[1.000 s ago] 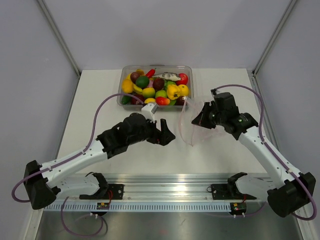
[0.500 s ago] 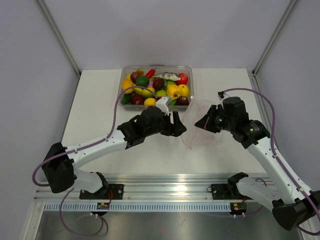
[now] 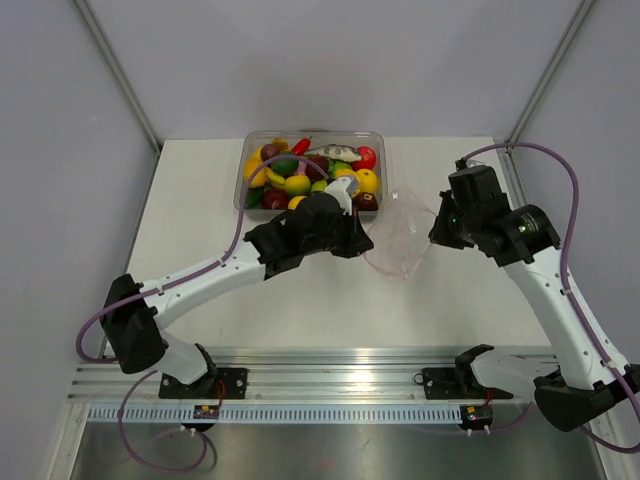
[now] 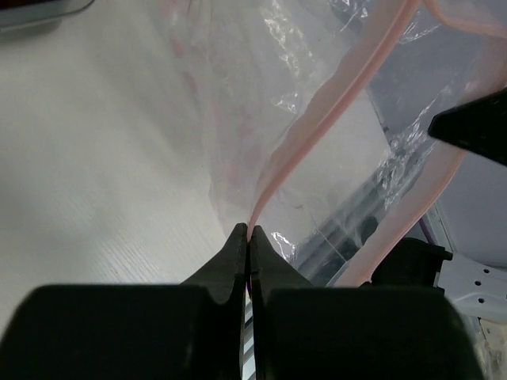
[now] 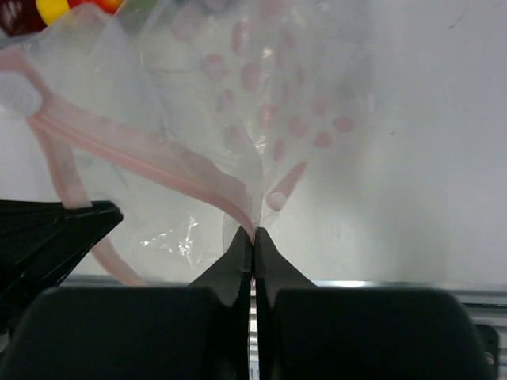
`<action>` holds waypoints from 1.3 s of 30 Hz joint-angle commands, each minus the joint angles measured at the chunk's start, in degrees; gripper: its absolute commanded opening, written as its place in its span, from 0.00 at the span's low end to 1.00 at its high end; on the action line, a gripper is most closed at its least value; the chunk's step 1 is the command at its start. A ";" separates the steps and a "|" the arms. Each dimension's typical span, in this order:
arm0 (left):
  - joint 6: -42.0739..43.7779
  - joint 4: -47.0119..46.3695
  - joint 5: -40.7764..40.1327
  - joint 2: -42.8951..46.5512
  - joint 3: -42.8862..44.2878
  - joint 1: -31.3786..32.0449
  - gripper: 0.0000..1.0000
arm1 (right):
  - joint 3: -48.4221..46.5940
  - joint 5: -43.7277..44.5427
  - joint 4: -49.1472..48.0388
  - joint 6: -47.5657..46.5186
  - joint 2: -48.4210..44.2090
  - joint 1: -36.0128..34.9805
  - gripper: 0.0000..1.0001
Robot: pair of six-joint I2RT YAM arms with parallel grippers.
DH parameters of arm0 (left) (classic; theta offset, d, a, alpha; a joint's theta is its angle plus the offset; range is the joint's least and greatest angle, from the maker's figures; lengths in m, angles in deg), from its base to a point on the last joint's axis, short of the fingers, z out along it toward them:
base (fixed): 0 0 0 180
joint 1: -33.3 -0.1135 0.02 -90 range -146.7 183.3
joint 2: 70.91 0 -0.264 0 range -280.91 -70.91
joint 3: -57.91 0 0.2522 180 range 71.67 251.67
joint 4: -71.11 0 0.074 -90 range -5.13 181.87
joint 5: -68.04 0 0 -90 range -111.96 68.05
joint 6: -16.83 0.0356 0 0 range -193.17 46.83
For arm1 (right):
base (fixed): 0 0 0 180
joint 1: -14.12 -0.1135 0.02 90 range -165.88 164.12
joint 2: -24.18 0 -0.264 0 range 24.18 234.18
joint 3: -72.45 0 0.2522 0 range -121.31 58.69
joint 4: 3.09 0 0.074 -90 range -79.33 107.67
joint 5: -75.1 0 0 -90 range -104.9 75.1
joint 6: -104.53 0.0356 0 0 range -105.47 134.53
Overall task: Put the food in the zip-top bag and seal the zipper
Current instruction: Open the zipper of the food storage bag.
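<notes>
The clear zip-top bag (image 3: 402, 238) hangs between my two grippers, right of the tub. Its pinkish zipper (image 4: 333, 115) runs up from my left gripper (image 4: 249, 231), which is shut on one lip of the mouth. My right gripper (image 5: 253, 234) is shut on the other lip of the zipper (image 5: 150, 154). The mouth gapes between the two strips. In the top view the left gripper (image 3: 364, 243) is at the bag's left edge and the right gripper (image 3: 437, 234) at its right edge. The food (image 3: 300, 183) lies piled in the tub, several coloured toy fruits and vegetables.
A rigid clear tub (image 3: 377, 140) stands at the back centre of the white table (image 3: 200, 200), just behind the left wrist. Grey walls close in both sides. A metal rail (image 3: 340, 385) with the arm bases runs along the near edge.
The left arm reached right to the bag and its jaws closed on the pink strip. The right arm rose and drew back right with the bag, spreading the mouth.
</notes>
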 commanded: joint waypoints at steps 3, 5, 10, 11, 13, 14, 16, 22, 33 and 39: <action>3.47 8.79 2.57 2.66 8.11 0.18 0.00 | -13.74 16.98 12.01 -4.40 4.21 -2.05 0.00; 4.26 10.02 2.41 2.31 7.94 0.18 0.00 | -14.98 18.30 12.80 -4.67 6.15 -2.84 0.00; 9.09 12.93 2.21 -1.11 8.46 -0.96 0.00 | -12.18 19.71 12.54 -4.05 7.21 -3.64 0.00; 10.06 14.15 2.48 -1.73 8.73 -1.13 0.00 | -11.73 19.10 12.11 -3.88 7.12 -3.55 0.00; 13.13 15.39 3.36 -4.01 10.21 -2.01 0.00 | -10.50 17.18 10.79 -3.96 6.07 -3.55 0.00; 14.19 16.61 4.06 -4.71 10.74 -2.36 0.00 | -10.06 14.90 8.52 -3.88 5.46 -3.64 0.00; 17.79 17.06 7.47 -6.74 11.80 -3.68 0.00 | -8.83 12.08 5.97 -2.83 3.70 -3.55 0.00; 27.29 20.41 13.82 -12.01 17.43 -6.58 0.03 | -6.99 -2.94 -4.14 1.83 5.18 -4.07 0.00; 26.68 18.38 18.30 -5.17 17.17 -15.45 0.76 | -5.39 3.44 -9.70 10.45 14.31 -4.34 0.00; 23.43 13.90 18.59 0.55 11.98 -23.10 0.73 | -5.40 10.56 -6.44 9.48 16.00 -4.34 0.00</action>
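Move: Both hands already pinch the zipper rims of the bag. Its mouth lies between them, its middle about 7 cm to the right of the left hand and 7 cm to the left of the right hand, level fore and aft and some 3 cm lower. From the left hand, the food tray's middle is about 16 cm ahead, 12 cm left and 17 cm down, and the eggplant in its near right corner is 10 cm ahead and 2 cm right. Both hands first lift about 4 cm, the right also drawing some 3 cm to the right with its left side dipping about 15 degrees, then the left sinks roughly 8 cm while rolling its left side up and turning clockwise, opens its fingers to let go of its rim, and backs off forward, left and up towards the tray. The right keeps its closed pinch on the other rim throughout, swinging back left about 8 cm, then forward and down, as it carries the bag after the left hand. ##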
